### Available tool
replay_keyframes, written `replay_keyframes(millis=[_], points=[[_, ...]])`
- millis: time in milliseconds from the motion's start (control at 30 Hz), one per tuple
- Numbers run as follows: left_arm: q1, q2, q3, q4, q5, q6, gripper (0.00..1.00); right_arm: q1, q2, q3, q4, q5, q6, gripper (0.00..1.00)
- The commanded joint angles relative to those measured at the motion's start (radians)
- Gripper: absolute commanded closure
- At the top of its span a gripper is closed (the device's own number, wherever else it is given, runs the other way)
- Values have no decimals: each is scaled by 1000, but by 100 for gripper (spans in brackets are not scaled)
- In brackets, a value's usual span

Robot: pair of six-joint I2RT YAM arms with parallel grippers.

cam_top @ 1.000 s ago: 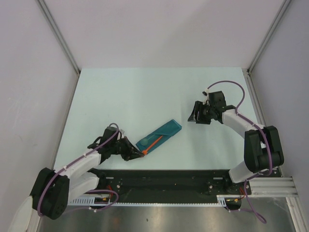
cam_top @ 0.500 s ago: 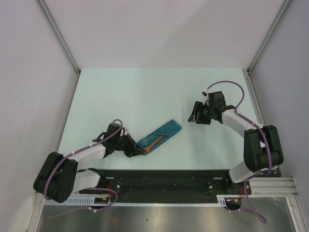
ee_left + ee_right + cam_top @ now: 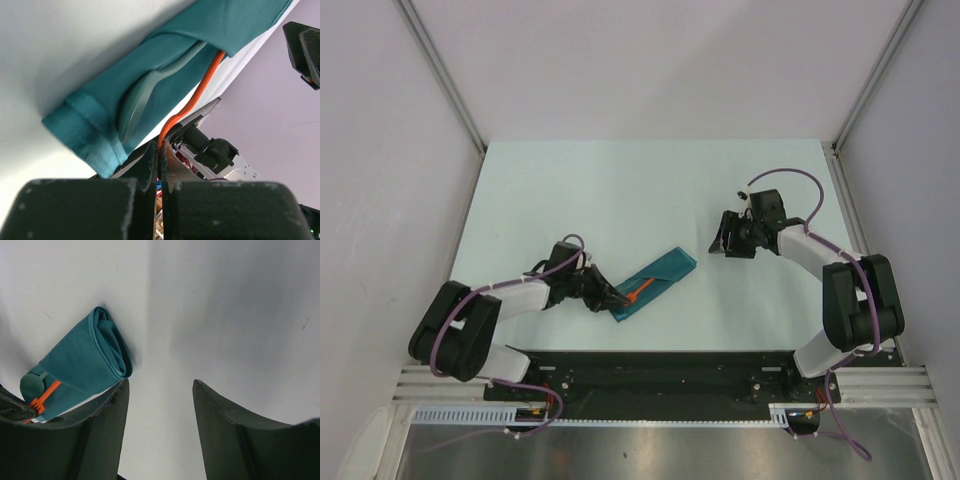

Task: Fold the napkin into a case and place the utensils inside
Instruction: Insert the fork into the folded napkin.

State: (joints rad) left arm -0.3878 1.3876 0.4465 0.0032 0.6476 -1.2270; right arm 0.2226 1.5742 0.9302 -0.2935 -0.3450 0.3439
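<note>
The teal napkin lies folded as a long narrow case (image 3: pixel 658 278) in the middle of the table, and also shows in the left wrist view (image 3: pixel 210 35) and the right wrist view (image 3: pixel 82 365). My left gripper (image 3: pixel 611 299) (image 3: pixel 160 157) is at the case's near left end, shut on the tined head of the orange-red utensil (image 3: pixel 638 292) (image 3: pixel 192 97). The utensil's far end runs under a fold of the cloth. A grey-teal spoon (image 3: pixel 145 95) lies on the case beside it. My right gripper (image 3: pixel 720 244) (image 3: pixel 160 387) is open and empty, just right of the case's far end.
The pale table (image 3: pixel 620 190) is walled at the back and both sides. The black base rail (image 3: pixel 650 375) runs along the near edge in front of the left gripper.
My left gripper has moved right and up to the case's near end, carrying the orange-red utensil further along the cloth. The right arm has barely moved.
</note>
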Motion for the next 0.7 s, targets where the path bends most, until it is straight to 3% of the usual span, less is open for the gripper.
replay_keyframes(millis=[0,200,267,367,433,500,667], points=[[9,56,57,46,43,35,100,0,4,6,31,9,-13,42],[7,105,87,41,64,57,98,1,7,4,34,8,-13,42],[7,122,95,26,64,67,91,1,10,4,37,5,-13,42],[9,123,107,-27,44,89,72,1,4,4,34,5,-11,42],[9,99,113,-70,20,96,47,0,0,2,30,8,-11,42],[9,79,126,-120,-2,116,29,3,-11,-2,25,15,-14,42],[9,10,162,-227,-63,162,16,14,-49,-27,11,37,15,41]])
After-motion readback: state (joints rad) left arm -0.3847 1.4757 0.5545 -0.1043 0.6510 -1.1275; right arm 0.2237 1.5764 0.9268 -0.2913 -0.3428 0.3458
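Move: The left hand holds the fork by its tined end, with the handle already under the napkin's flap. The pocket mouth lies about 4 cm ahead of this hand and 7 cm to its right, roughly 2 cm lower. Nearest by are the spoon's bowl, some 2 cm ahead and 1 cm left, and the napkin's near end, 3 cm back and 1 cm left. From the idle right hand, the pocket mouth is about 6 cm back and 16 cm left, 3 cm below. Forward and down, with a little to the right, the left hand eases the held fork about 1 cm farther along the napkin towards the pocket mouth and sinks roughly 1 cm. Nearly stopped there, its fingers open wide and let go of the fork's tined end, the hand just starting to lift at the end. ##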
